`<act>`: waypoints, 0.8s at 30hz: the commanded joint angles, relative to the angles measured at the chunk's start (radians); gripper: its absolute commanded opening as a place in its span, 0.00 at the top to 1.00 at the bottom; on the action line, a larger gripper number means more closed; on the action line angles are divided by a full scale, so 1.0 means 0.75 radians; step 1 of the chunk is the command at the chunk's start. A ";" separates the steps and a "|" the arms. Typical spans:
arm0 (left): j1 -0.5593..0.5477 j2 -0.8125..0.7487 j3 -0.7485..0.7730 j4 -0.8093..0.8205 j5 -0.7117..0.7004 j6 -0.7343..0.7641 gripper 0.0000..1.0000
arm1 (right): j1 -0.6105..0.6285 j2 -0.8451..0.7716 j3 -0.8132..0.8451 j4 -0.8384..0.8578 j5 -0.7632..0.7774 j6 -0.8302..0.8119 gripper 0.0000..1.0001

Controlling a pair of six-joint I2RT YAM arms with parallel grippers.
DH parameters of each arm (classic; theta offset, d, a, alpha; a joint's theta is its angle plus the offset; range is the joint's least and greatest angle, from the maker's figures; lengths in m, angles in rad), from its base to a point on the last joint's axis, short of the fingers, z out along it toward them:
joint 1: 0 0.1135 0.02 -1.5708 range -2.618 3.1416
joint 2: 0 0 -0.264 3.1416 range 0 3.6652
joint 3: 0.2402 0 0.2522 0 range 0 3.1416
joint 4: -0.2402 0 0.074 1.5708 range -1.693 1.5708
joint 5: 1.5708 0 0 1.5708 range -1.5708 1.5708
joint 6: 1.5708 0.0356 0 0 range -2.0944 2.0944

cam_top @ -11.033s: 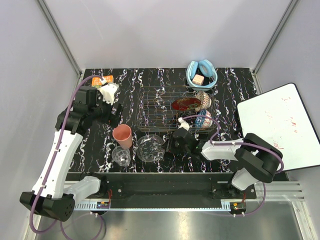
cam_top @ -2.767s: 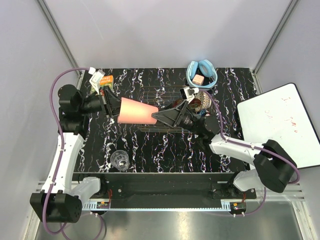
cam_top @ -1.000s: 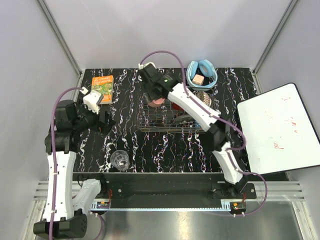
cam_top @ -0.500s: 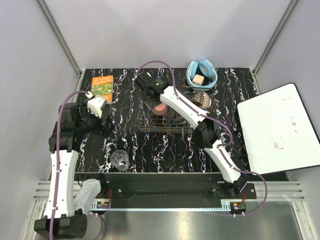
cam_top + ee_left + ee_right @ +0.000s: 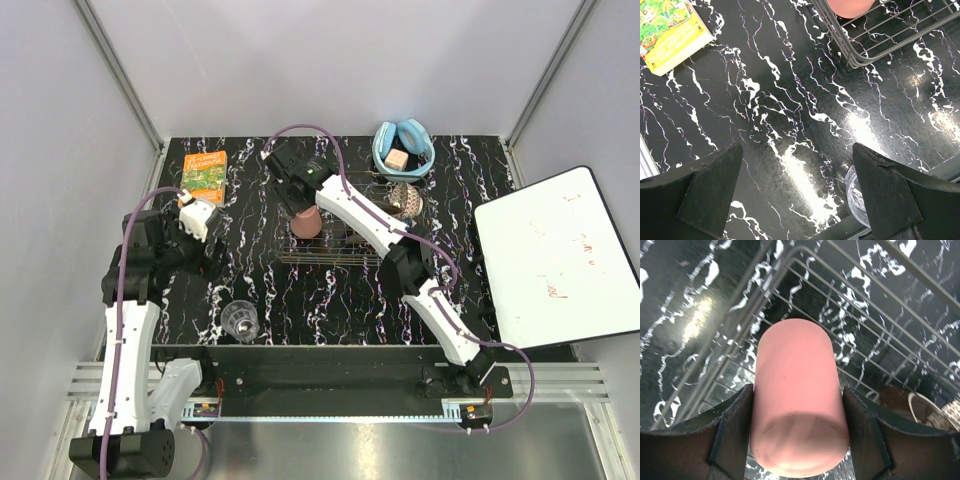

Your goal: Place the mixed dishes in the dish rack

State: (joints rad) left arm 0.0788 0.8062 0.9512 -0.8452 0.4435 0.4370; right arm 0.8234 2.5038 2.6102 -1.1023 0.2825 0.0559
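Note:
My right gripper (image 5: 797,432) is shut on the salmon-pink cup (image 5: 797,395), which points down over the left end of the wire dish rack (image 5: 867,332). From above, the cup (image 5: 305,222) hangs inside the rack (image 5: 345,245) near its left side, below my right gripper (image 5: 300,208). A beige speckled bowl (image 5: 408,200) stands in the rack's right end, and my arm covers the rack's middle. My left gripper (image 5: 797,192) is open over bare tabletop. The small clear glass tumbler (image 5: 856,197) stands beside its right finger, also seen upright near the front edge (image 5: 241,320).
An orange-green book (image 5: 204,172) lies at the back left. Light-blue headphones (image 5: 403,148) sit behind the rack. A white board (image 5: 555,260) leans at the right edge. The rack's near-left corner (image 5: 860,57) shows in the left wrist view.
My right arm has brought the pink cup left and down into the rack's left end. My left arm has shifted slightly toward the near right, its jaws still open.

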 commanded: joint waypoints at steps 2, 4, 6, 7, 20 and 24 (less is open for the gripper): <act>0.005 0.003 -0.012 0.045 -0.008 0.021 0.05 | -0.006 0.079 0.058 0.089 -0.113 -0.005 0.98; 0.007 0.005 -0.019 0.045 -0.012 0.027 0.04 | -0.008 0.087 0.066 0.093 -0.109 -0.015 0.75; 0.005 0.007 -0.031 0.049 -0.021 0.035 0.04 | -0.008 0.096 0.062 0.093 -0.109 -0.025 0.66; 0.005 0.009 -0.035 0.047 -0.023 0.039 0.04 | -0.010 0.096 0.060 0.093 -0.105 -0.032 0.50; 0.005 0.001 -0.074 0.047 -0.023 0.078 0.01 | -0.016 0.020 0.040 0.099 -0.033 -0.058 0.00; 0.005 -0.013 -0.125 0.045 -0.039 0.139 0.03 | -0.016 -0.084 0.005 0.099 -0.015 -0.064 0.00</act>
State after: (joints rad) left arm 0.0788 0.8104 0.8902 -0.8406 0.4366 0.4816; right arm 0.8207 2.5649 2.6232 -1.0412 0.2459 0.0250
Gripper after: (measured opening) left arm 0.986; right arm 0.994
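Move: The pink cup is still in my right hand, bottom up. The left end of the dish rack it is going to lies about 4 cm to my right hand's left, level with it and some 7 cm below. The red bowl stands about 17 cm to the hand's right, neither ahead nor back, and the woven bowl about 24 cm right and 1 cm ahead, both roughly 5 cm lower. From my left hand, the cup is about 20 cm right, 10 cm ahead and 10 cm lower. Still gripping the upturned pink cup, I shift my right hand about 2 cm left and 1 cm forward, towards the rack's left end. There I open my fingers wide to let go, and sink roughly 2.5 cm around the cup's sides. My empty left hand eases down about 2.5 cm as well, fingers staying wide open. ##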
